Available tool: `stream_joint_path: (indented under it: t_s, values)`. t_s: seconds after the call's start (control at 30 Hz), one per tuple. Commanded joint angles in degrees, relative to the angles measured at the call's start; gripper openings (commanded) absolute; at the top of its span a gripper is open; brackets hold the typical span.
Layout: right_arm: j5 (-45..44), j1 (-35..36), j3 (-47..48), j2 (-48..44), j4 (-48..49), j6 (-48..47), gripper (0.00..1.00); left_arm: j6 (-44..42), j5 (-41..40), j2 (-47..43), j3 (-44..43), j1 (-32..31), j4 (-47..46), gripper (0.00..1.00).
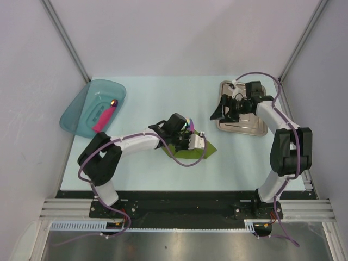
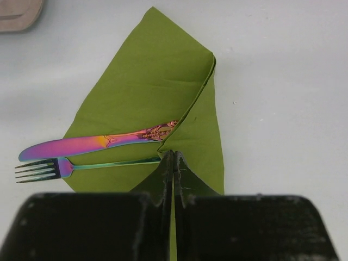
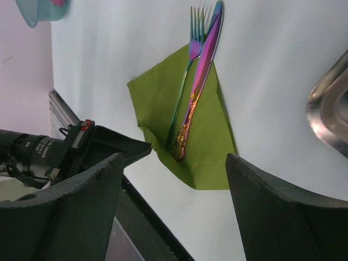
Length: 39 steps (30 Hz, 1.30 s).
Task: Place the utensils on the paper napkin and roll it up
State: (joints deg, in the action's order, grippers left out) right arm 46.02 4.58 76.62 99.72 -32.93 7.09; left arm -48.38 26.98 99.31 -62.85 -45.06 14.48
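The olive-green paper napkin [image 2: 147, 81] lies on the table with one corner folded over the utensils' handles. The utensils are an iridescent knife [image 2: 98, 142] and a fork [image 2: 65, 167], side by side on the sheet, their heads past its left edge. My left gripper [image 2: 173, 157] is shut on the folded edge of the napkin, a green sliver showing between its jaws. In the right wrist view the napkin [image 3: 206, 147], knife [image 3: 201, 76] and fork [image 3: 191, 49] lie well beyond my right gripper [image 3: 174, 163], which is open and holds nothing. From above, the right gripper [image 1: 222, 111] hangs at the steel tray's left edge.
A silver metal tray [image 1: 244, 126] sits at the right of the table. A teal plastic tub [image 1: 89, 106] at the far left holds a thick pink bar [image 1: 103, 117]. Grey walls close in both sides. The black rail runs along the near edge.
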Motion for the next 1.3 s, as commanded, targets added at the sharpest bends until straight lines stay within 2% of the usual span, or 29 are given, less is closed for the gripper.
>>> stream_joint_path:
  t_s: [0.0, 0.33, 0.67, 1.17, 1.2, 1.27]
  values:
    - [2.8, 2.3, -1.0, 1.7, 0.8, 4.0, 0.77, 1.1, -0.3, 1.5, -2.4, 0.9, -2.8, 0.0]
    - [4.0, 9.0, -6.7, 5.0, 2.2, 8.1, 0.46, 0.2, -2.1, 3.6, -2.5, 1.1, -5.5, 0.0]
    - [2.5, 12.6, -10.6, 7.3, 3.7, 8.5, 0.42, -0.3, -3.3, 4.8, -2.3, 1.2, -7.1, 0.01]
    - [-4.4, 15.5, -9.2, 13.3, 3.8, 6.2, 0.31, 0.6, -4.4, 5.5, -2.1, 1.2, -8.1, 0.01]
    - [-5.7, 15.8, -9.0, 13.5, 3.7, 6.1, 0.3, 1.0, -4.4, 5.5, -2.3, 1.3, -7.9, 0.02]
    - [-6.8, 16.4, -8.6, 13.8, 3.3, 5.5, 0.27, 3.7, -4.7, 4.2, -3.0, 1.9, -7.5, 0.14]
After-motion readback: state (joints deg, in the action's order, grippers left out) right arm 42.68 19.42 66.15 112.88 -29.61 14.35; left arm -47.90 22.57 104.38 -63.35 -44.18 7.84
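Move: The napkin's folded-over near corner is already pinched in the left hand. The fork's middle lies about 5 cm ahead, 1 cm right and 5 cm below that hand, and the knife's 5 cm ahead, 3 cm right. From the right hand, the flap's right half lies roughly 10 cm back, 9 cm left and 12 cm down. The knife is some 3 cm back and 10 cm left of the right hand, the fork 3 cm back and 13 cm left. The napkin flap is drawn on over the handles by the left fingers, which keep their pinch and ease about 3 cm forward and 2 cm down. The right hand swoops back, left and down to the flap's edge beside the left gripper, then sinks nearly straight, some 13 cm down in all. It tilts about 25 degrees so the fingers point more downward, closing from nearly wide to under a third open. ##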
